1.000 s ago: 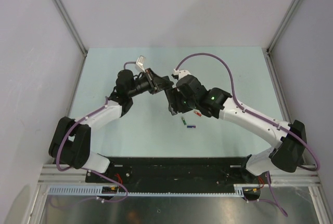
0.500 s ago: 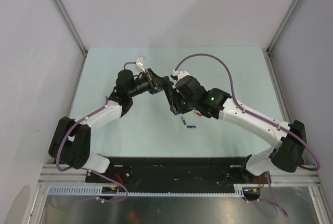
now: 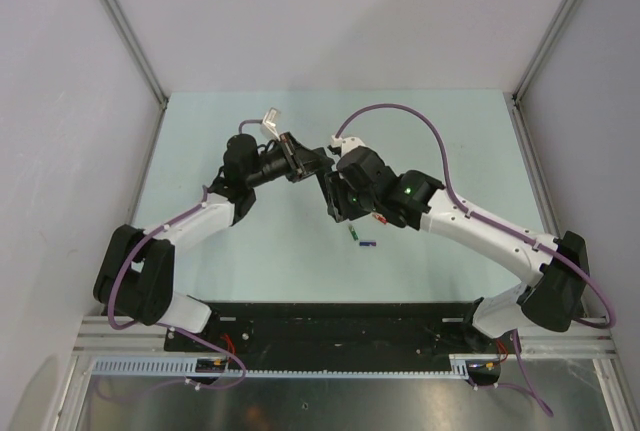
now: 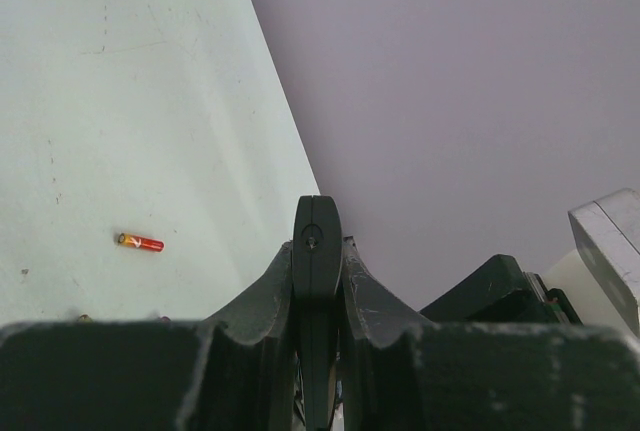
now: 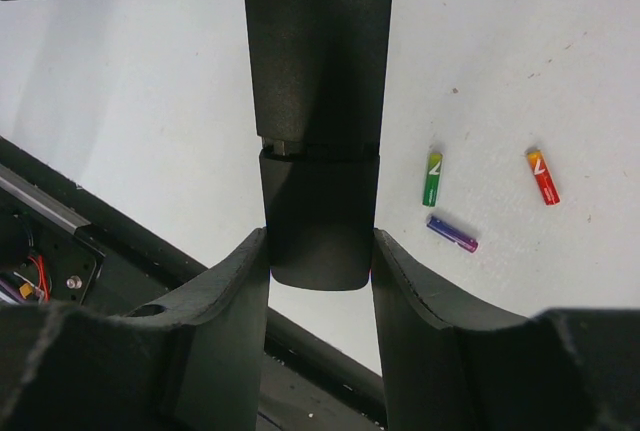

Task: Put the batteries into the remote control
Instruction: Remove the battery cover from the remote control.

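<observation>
The remote control (image 3: 324, 183), a slim black bar, hangs above the table between both arms. My left gripper (image 3: 304, 163) is shut on its upper part; in the left wrist view the remote control (image 4: 317, 281) shows edge-on between the fingers of the left gripper (image 4: 318, 244). My right gripper (image 5: 320, 251) is shut on the lower end of the remote control (image 5: 320, 101), both fingers pressing its sides. On the table lie a green battery (image 5: 432, 178), a red battery (image 5: 543, 176) and a blue-purple one (image 5: 452, 233).
The three batteries lie close together under the right arm: green (image 3: 352, 233), purple (image 3: 367, 244), red (image 3: 379, 218). A black base rail (image 3: 340, 323) runs along the near table edge. Grey walls (image 3: 100, 101) enclose the pale green table (image 3: 450, 131).
My right gripper's jaws have closed in onto the remote's lower end. The left gripper keeps its hold, and both arms have barely moved.
</observation>
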`<state>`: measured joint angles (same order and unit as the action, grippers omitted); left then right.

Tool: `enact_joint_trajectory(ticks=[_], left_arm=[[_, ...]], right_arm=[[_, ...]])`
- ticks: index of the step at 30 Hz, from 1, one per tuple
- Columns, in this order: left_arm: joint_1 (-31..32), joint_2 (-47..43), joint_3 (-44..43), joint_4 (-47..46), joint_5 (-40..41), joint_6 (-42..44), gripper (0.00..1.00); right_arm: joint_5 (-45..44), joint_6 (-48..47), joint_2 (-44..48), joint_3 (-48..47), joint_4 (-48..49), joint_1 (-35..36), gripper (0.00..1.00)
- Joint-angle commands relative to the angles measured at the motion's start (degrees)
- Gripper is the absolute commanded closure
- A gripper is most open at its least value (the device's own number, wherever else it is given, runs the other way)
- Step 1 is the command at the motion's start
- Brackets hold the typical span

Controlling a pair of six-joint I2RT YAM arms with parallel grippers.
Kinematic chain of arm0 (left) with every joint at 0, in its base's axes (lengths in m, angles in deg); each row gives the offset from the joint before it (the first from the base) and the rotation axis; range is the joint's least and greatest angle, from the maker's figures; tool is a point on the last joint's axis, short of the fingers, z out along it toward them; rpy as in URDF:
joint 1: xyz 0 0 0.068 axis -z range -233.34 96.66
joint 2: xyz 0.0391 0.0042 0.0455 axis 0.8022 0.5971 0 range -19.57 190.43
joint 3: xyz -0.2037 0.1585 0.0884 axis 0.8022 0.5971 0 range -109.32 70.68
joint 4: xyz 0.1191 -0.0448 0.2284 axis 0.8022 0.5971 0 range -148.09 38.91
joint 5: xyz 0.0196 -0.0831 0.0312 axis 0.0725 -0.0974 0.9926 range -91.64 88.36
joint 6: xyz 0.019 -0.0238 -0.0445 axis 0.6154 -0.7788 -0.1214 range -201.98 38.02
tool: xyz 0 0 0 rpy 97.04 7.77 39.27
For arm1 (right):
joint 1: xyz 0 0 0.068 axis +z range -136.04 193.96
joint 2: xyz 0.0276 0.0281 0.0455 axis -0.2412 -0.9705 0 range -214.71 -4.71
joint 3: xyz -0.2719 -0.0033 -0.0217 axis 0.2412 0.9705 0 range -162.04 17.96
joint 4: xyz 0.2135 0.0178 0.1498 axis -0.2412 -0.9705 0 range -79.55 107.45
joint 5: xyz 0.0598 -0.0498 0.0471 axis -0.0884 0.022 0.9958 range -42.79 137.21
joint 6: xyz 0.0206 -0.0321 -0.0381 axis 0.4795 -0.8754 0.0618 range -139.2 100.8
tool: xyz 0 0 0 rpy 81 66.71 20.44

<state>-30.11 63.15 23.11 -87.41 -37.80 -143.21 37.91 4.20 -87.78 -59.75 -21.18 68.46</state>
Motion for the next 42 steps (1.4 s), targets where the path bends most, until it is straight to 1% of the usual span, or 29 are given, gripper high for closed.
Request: enact_joint_trajectory(ticks=[1, 20, 26, 30, 39, 42], left_arm=[[-0.4, -1.3, -1.2, -0.8, 0.8, 2.4, 1.00], [-1.3, -0.5, -3.2, 0.4, 1.4, 3.0, 1.00], [-1.3, -0.8, -1.8, 0.4, 1.3, 2.0, 1.00], [-1.4, -1.2, -0.9, 0.4, 1.2, 1.9, 1.00], [-1.3, -0.7, 0.2, 0.3, 0.7, 1.6, 1.00], [-1.4, -1.2, 0.5, 0.3, 0.8, 2.0, 1.00]], right_arm=[[-1.6, -0.4, 2.6, -2.4, -2.7, 0.5, 1.00], [-2.3, 1.2, 5.0, -0.8, -5.2, 3.1, 1.00], [-6.0, 1.7, 8.1, 0.1, -1.7, 3.1, 1.00], [-5.6, 1.2, 8.8, 0.1, 1.3, 2.9, 1.00], [-6.1, 2.3, 11.5, 1.3, 2.9, 2.7, 1.00], [-6.5, 2.7, 11.1, 1.3, 1.3, 1.2, 1.00]])
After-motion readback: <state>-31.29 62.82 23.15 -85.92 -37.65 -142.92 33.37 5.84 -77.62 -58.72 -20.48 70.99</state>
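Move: The battery cover sits right between the right fingers, at the near end of the remote control, whose body runs up from there to the left gripper; its middle is about 7 cm ahead, 3 cm left and 2 cm higher. Some 17 cm below lie the green battery, 7 cm ahead and 4 cm right, and the purple one, 4 cm ahead and 8 cm right. From the left hand the cover is roughly 10 cm back, 5 cm right and 3 cm lower. The battery cover, still pinched by its side edges, is drawn slowly back and slightly up by the right hand, then lifted away faster, about 6 cm up in all with slight drift back and right, the hand tipping up some 10 degrees. The left hand keeps its grip on the remote, giving about 1 cm up, then settling back down and slightly forward-left. ##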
